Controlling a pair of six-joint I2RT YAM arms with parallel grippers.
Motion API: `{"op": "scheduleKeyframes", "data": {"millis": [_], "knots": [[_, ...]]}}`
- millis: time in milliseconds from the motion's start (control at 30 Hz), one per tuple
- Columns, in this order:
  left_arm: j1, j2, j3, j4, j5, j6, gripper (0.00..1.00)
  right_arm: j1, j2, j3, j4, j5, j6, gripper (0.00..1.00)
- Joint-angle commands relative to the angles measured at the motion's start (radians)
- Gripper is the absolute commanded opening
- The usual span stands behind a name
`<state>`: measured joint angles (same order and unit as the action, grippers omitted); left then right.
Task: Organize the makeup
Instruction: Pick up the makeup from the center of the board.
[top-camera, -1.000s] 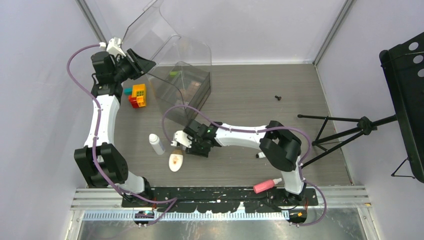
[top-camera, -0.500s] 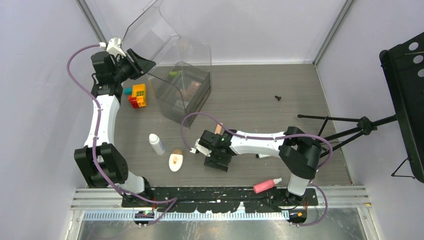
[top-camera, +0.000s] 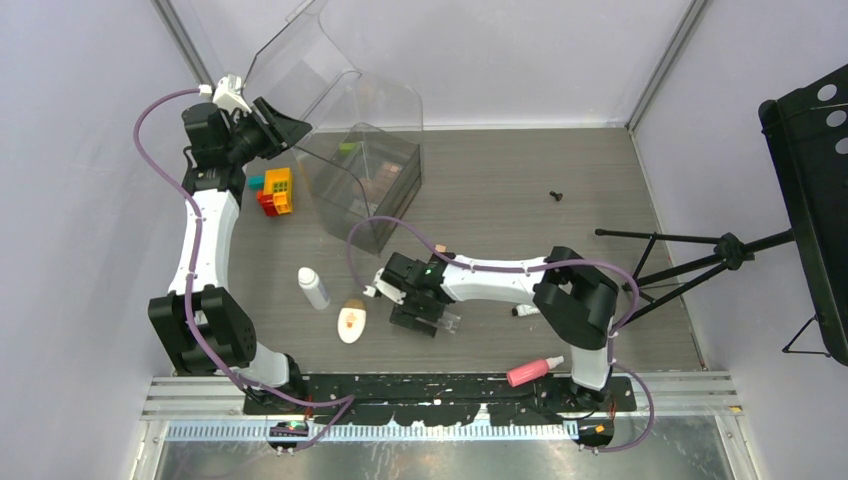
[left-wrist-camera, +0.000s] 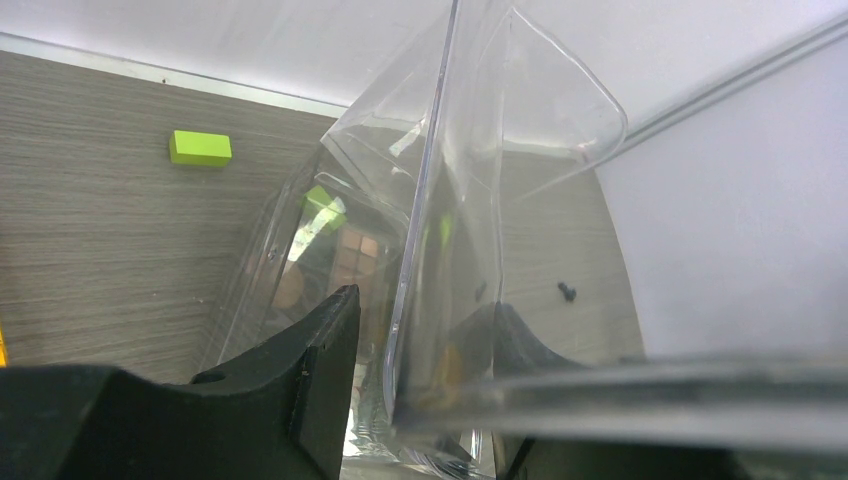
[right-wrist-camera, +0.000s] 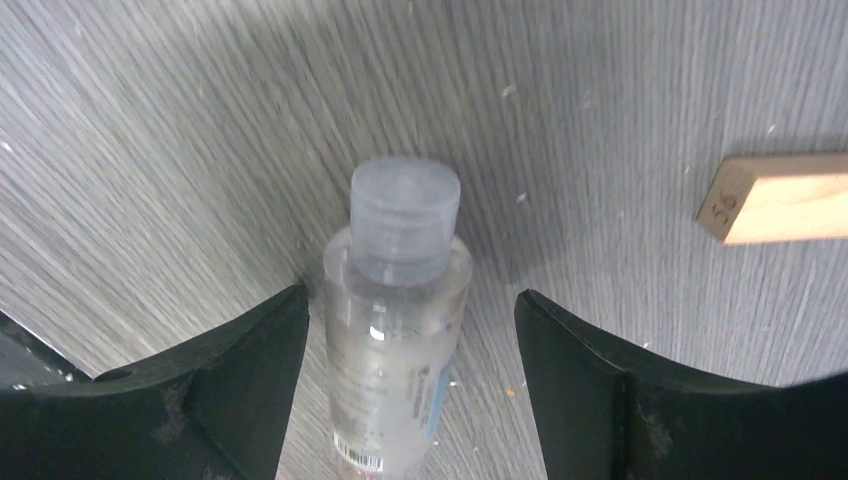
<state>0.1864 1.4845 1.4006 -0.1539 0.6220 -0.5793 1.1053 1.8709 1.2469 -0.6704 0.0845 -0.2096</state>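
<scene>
A clear bottle (right-wrist-camera: 400, 300) with a clear cap lies on the table between the fingers of my right gripper (right-wrist-camera: 412, 298), which is open; the bottle rests close to the left finger. In the top view, that gripper (top-camera: 420, 318) is low at mid-table over the clear bottle (top-camera: 448, 322). My left gripper (left-wrist-camera: 420, 350) is shut on the raised lid (left-wrist-camera: 440, 180) of the clear case (top-camera: 365, 175), holding it up. A square-pan palette (left-wrist-camera: 355, 250) shows through the plastic. A white bottle (top-camera: 314, 288), a white oval compact (top-camera: 351, 324) and a pink bottle (top-camera: 535, 371) lie on the table.
Colourful toy bricks (top-camera: 275, 190) sit left of the case, and a green brick (left-wrist-camera: 200, 148) lies behind it. A wooden block (right-wrist-camera: 780, 195) lies behind the clear bottle. A black screw (top-camera: 556, 195) and a tripod (top-camera: 680, 260) occupy the right side.
My right gripper moved right, away from the compact, and opened wider; it now straddles the clear bottle. The left arm and lid have not moved.
</scene>
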Motion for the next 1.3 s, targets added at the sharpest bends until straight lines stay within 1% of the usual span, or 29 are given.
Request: {"op": "scheduleKeyframes", "data": {"millis": [0, 133, 267, 333, 467, 567, 700, 767, 867, 900, 967, 1133, 1200, 1267], "knots": [[0.035, 0.031, -0.021, -0.101, -0.077, 0.008, 0.4, 0.005, 0.06, 0.072, 0.05, -0.004, -0.007, 0.78], [0.036, 0.028, -0.021, -0.101, -0.076, 0.008, 0.4, 0.001, 0.085, 0.099, 0.046, -0.003, -0.015, 0.73], [0.038, 0.027, -0.021, -0.1, -0.075, 0.007, 0.4, -0.004, 0.083, 0.097, 0.035, -0.014, -0.016, 0.64], [0.038, 0.026, -0.023, -0.099, -0.074, 0.007, 0.4, -0.009, 0.082, 0.097, 0.034, -0.024, -0.016, 0.57], [0.041, 0.023, -0.026, -0.099, -0.079, 0.01, 0.4, -0.01, 0.085, 0.116, 0.001, -0.069, -0.036, 0.51], [0.046, 0.025, -0.026, -0.099, -0.079, 0.007, 0.4, -0.01, 0.061, 0.116, -0.013, -0.071, -0.043, 0.38], [0.046, 0.028, -0.028, -0.096, -0.074, 0.001, 0.4, -0.015, -0.026, 0.103, -0.005, -0.071, -0.045, 0.27], [0.047, 0.027, -0.029, -0.094, -0.073, 0.0, 0.4, -0.025, -0.084, 0.089, 0.018, -0.122, -0.048, 0.19], [0.046, 0.026, -0.029, -0.093, -0.07, 0.0, 0.4, -0.057, -0.162, 0.079, 0.057, -0.195, -0.042, 0.02], [0.046, 0.026, -0.029, -0.092, -0.068, 0.0, 0.4, -0.07, -0.183, 0.085, 0.072, -0.209, -0.04, 0.01], [0.046, 0.025, -0.032, -0.087, -0.064, -0.002, 0.4, -0.099, -0.227, 0.086, 0.116, -0.22, -0.039, 0.01], [0.047, 0.026, -0.033, -0.079, -0.051, -0.009, 0.4, -0.175, -0.31, 0.086, 0.282, -0.15, -0.038, 0.0], [0.045, 0.027, -0.036, -0.073, -0.044, -0.015, 0.41, -0.217, -0.333, 0.071, 0.384, -0.1, -0.013, 0.0], [0.047, 0.029, -0.039, -0.066, -0.04, -0.02, 0.41, -0.249, -0.35, 0.039, 0.546, -0.011, 0.031, 0.01]]}}
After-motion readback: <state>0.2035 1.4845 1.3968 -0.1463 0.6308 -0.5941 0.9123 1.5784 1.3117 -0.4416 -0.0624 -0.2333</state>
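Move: The clear bottle lies almost level with the right hand, between its open fingers, middle about 1 cm to the right, cap end pointing left. The peach block is some 12 cm ahead and 1 cm right, the white oval about 15 cm left and level with the hand; the clear organizer's middle stands roughly 25 cm ahead and 12 cm left. From the left hand, the bottle is some 27 cm back, 25 cm right and 31 cm below. The right fingers pinch the lying bottle at its shoulder, just below the cap, after the hand slides some 3 cm along it leftward. The hand then lifts it about 15 cm while carrying it forward towards the organizer, the fingers tipping out to the left by some 30 degrees. The left hand keeps its hold on the organizer's lid, drifting barely left. ##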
